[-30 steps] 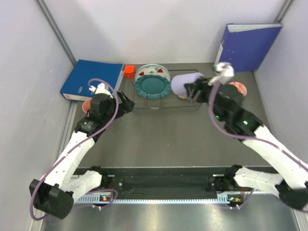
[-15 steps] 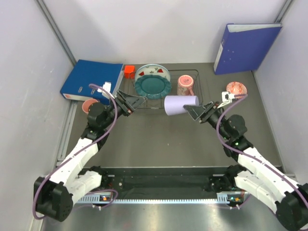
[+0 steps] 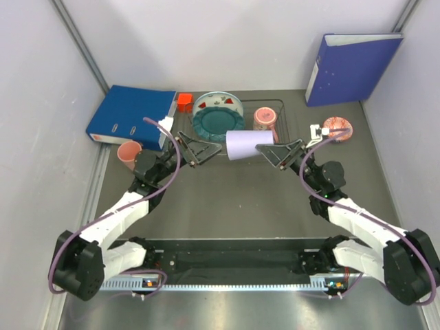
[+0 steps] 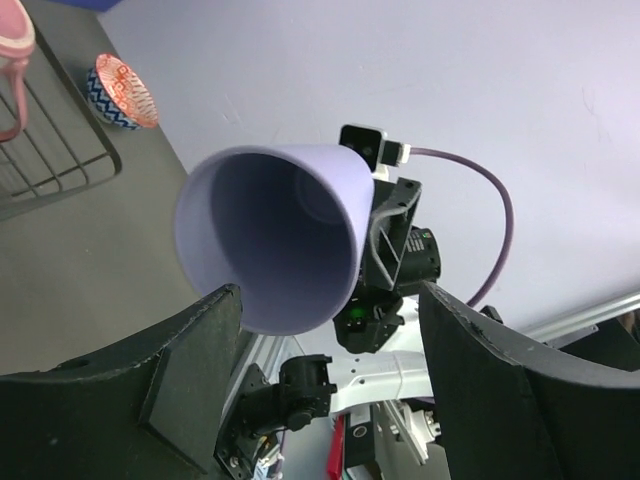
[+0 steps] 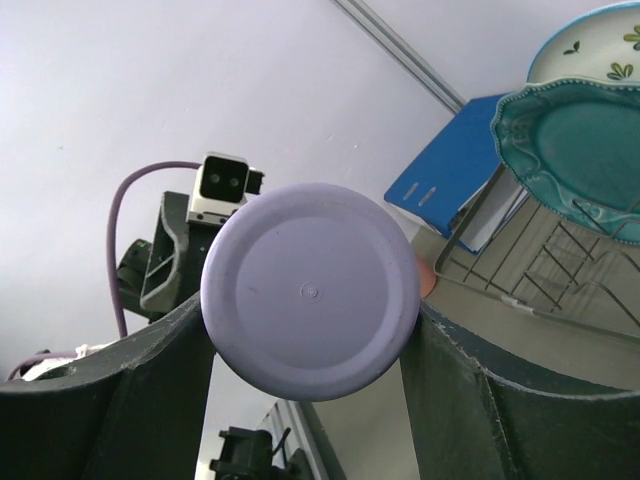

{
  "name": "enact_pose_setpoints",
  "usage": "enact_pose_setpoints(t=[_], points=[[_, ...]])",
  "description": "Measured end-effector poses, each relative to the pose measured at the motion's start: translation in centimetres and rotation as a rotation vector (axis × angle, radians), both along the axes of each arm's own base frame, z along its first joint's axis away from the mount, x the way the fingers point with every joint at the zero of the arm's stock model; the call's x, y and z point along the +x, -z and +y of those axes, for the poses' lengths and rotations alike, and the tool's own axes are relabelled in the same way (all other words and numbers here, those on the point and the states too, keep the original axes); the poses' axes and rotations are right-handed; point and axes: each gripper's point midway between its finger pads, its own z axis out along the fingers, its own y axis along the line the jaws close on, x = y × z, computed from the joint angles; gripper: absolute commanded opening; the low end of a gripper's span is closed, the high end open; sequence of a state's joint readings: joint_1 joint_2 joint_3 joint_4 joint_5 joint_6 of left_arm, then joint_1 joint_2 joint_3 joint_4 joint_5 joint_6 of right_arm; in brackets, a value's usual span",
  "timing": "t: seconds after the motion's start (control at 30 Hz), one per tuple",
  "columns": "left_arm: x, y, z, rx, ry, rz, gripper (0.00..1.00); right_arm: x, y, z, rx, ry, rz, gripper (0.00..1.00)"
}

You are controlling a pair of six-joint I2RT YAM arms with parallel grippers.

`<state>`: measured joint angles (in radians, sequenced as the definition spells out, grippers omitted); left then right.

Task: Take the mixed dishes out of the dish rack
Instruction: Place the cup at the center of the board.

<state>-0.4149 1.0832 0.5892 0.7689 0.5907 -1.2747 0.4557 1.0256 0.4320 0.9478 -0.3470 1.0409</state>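
My right gripper is shut on the base end of the lavender cup and holds it sideways in the air in front of the dish rack. The cup's flat bottom sits between my right fingers. My left gripper is open and faces the cup's open mouth, whose lower rim is at its fingertips. The teal plate, white plate and a salmon cup stand in the rack. Another salmon cup and the patterned bowl are on the table.
A blue binder lies flat at the back left, with a small red cube beside the rack. A second blue binder stands upright at the back right. Grey walls close in both sides.
My right gripper lifted the lavender cup out of the rack and carried it forward and left. My left arm swung in toward the cup's mouth with its gripper open.
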Motion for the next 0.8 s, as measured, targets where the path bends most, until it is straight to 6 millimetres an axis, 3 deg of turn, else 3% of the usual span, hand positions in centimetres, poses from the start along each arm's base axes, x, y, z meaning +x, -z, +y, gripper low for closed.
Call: enact_pose_setpoints(t=[0.23,0.33,0.4,0.5,0.6,0.63,0.7,0.73,0.8], points=[[-0.8,0.4,-1.6,0.002,0.049,0.003,0.70,0.5,1.3,1.1,-0.011,-0.027,0.025,0.00],[-1.2,0.7,-2.4,0.005,0.075,0.008,0.58,0.4,1.5,2.0,-0.016,-0.052,0.030,0.00],[-1.4,0.9,-3.0,0.008,0.092,0.008,0.38,0.4,1.7,2.6,-0.020,-0.068,0.036,0.00],[-1.4,1.2,-3.4,0.016,0.102,0.011,0.19,0.1,1.9,3.1,-0.019,-0.089,0.045,0.00],[-1.5,1.2,-3.5,0.022,0.103,-0.003,0.14,0.0,1.8,3.2,-0.012,-0.092,0.049,0.00],[-1.5,1.1,-3.4,0.024,0.101,-0.014,0.03,0.0,1.7,3.2,-0.009,-0.093,0.052,0.00],[-1.7,0.9,-3.4,0.030,0.100,-0.026,0.00,-0.2,1.6,3.1,-0.008,-0.094,0.053,0.00],[-1.8,0.7,-3.4,0.035,0.099,-0.034,0.00,-0.4,1.4,3.0,-0.010,-0.095,0.050,0.27],[-2.0,0.4,-3.4,0.047,0.099,-0.047,0.00,-0.6,1.1,2.9,-0.015,-0.092,0.041,0.64]])
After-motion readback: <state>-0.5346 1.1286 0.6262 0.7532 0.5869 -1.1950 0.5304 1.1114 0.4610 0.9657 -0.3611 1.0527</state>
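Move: The right hand holds the purple cup by its base end, mouth turned left; the cup's middle lies about 5 cm to its left, and the open left fingers wait some 16 cm to its left and 1 cm back, about level. From the left hand, the cup is roughly 11 cm to the right and 2 cm ahead. In the rack beyond, the pink mug stands about 22 cm ahead of the right hand and 3 cm right, the green plate 22 cm ahead of the left hand and 4 cm right, both well below. The left hand eases about 3.5 cm right and 2 cm back onto the mouth of the purple cup, sinking a little and turning slightly clockwise, then shuts its wide-open fingers to pinch the cup's rim wall, one finger inside the mouth and the other outside. The right hand keeps its grip on the base end while carrying the cup some 3 cm left to meet it, dipping about 2 cm on the way, and both hands begin to rise again at the close. ##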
